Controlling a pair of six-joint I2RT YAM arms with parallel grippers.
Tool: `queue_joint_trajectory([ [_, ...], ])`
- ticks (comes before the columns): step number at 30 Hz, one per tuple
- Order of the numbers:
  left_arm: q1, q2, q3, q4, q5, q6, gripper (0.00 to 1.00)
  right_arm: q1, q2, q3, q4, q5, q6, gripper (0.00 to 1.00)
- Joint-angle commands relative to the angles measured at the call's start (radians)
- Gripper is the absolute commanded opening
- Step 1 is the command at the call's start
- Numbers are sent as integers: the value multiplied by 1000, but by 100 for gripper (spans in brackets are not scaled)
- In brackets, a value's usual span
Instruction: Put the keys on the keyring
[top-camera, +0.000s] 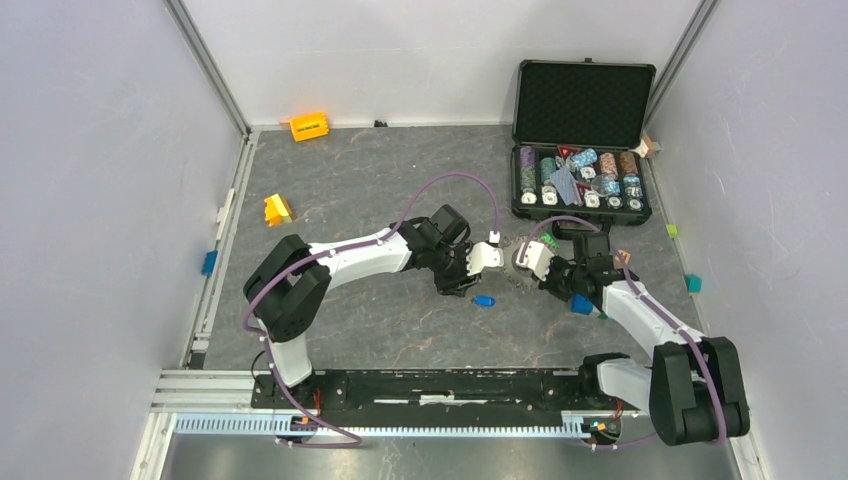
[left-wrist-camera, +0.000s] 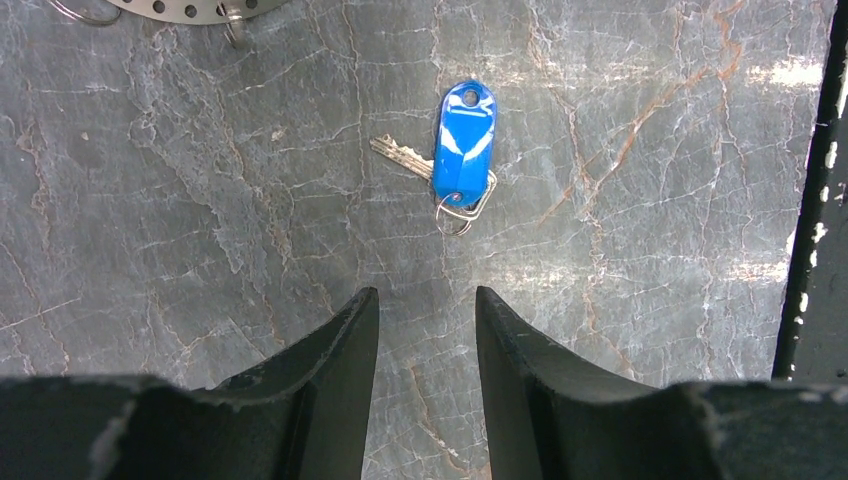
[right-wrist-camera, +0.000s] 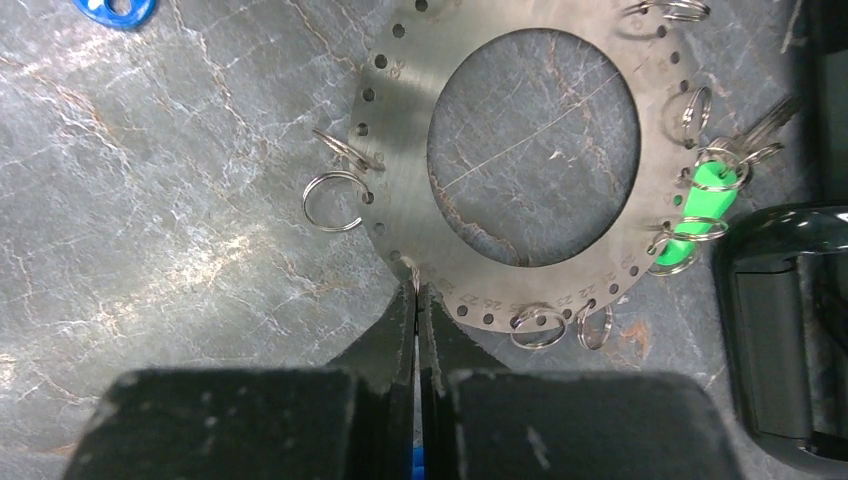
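The keyring (right-wrist-camera: 400, 180) is a flat grey metal disc with a wide round hole, lying on the table with several small split rings along its rim. The green key (right-wrist-camera: 700, 205) hangs on one of those rings at its right side. My right gripper (right-wrist-camera: 417, 292) is shut at the disc's near rim, with a thin split ring pinched between its tips. The blue key (left-wrist-camera: 465, 140) lies loose on the table with its own small ring, just ahead of my left gripper (left-wrist-camera: 427, 295), which is open and empty. From above, this key (top-camera: 484, 300) sits between the two grippers.
An open black case of poker chips (top-camera: 582, 150) stands at the back right. Orange blocks (top-camera: 309, 126) (top-camera: 277, 209) lie at the back left. A blue block (top-camera: 581, 304) sits beside the right arm and a teal one (top-camera: 693, 283) near the right wall.
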Motion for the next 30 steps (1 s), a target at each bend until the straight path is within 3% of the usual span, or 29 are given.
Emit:
queue_joint_trajectory([
  [1,8,-24,34,5,-14,-30,48,4,-61,65,3,-22,1,0],
  [14,50,-61,60,24,34,-76,48,2,-126,274,-130,-185,26,0],
  [21,104,-136,216,-95,97,-87,48,3,-114,509,-200,-384,82,0],
  [30,162,-281,403,-237,136,-169,48,11,-76,658,-37,-655,327,0],
])
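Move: The right hand already pinches the keyring plate by its near rim, the plate's middle lying about 4 cm ahead and 4 cm left. From that hand, the green tag on the far rim is 9 cm ahead and 1 cm right, the blue-tagged key some 12 cm left and 4 cm back, and the case handle 11 cm ahead, 8 cm right. From the open, empty left hand, the plate's middle is about 12 cm right, 6 cm ahead and 4 cm below. Straight up for the most part, gathering speed, the right hand lifts the pinched keyring plate some 27 cm, drifting left about 8 cm and a little forward while its wrist swings the fingers up towards level by some 35 degrees. The left hand first edges forward, then late on rises nearly 20 cm beside it, half open and empty, its fingers tilting up towards the right. ##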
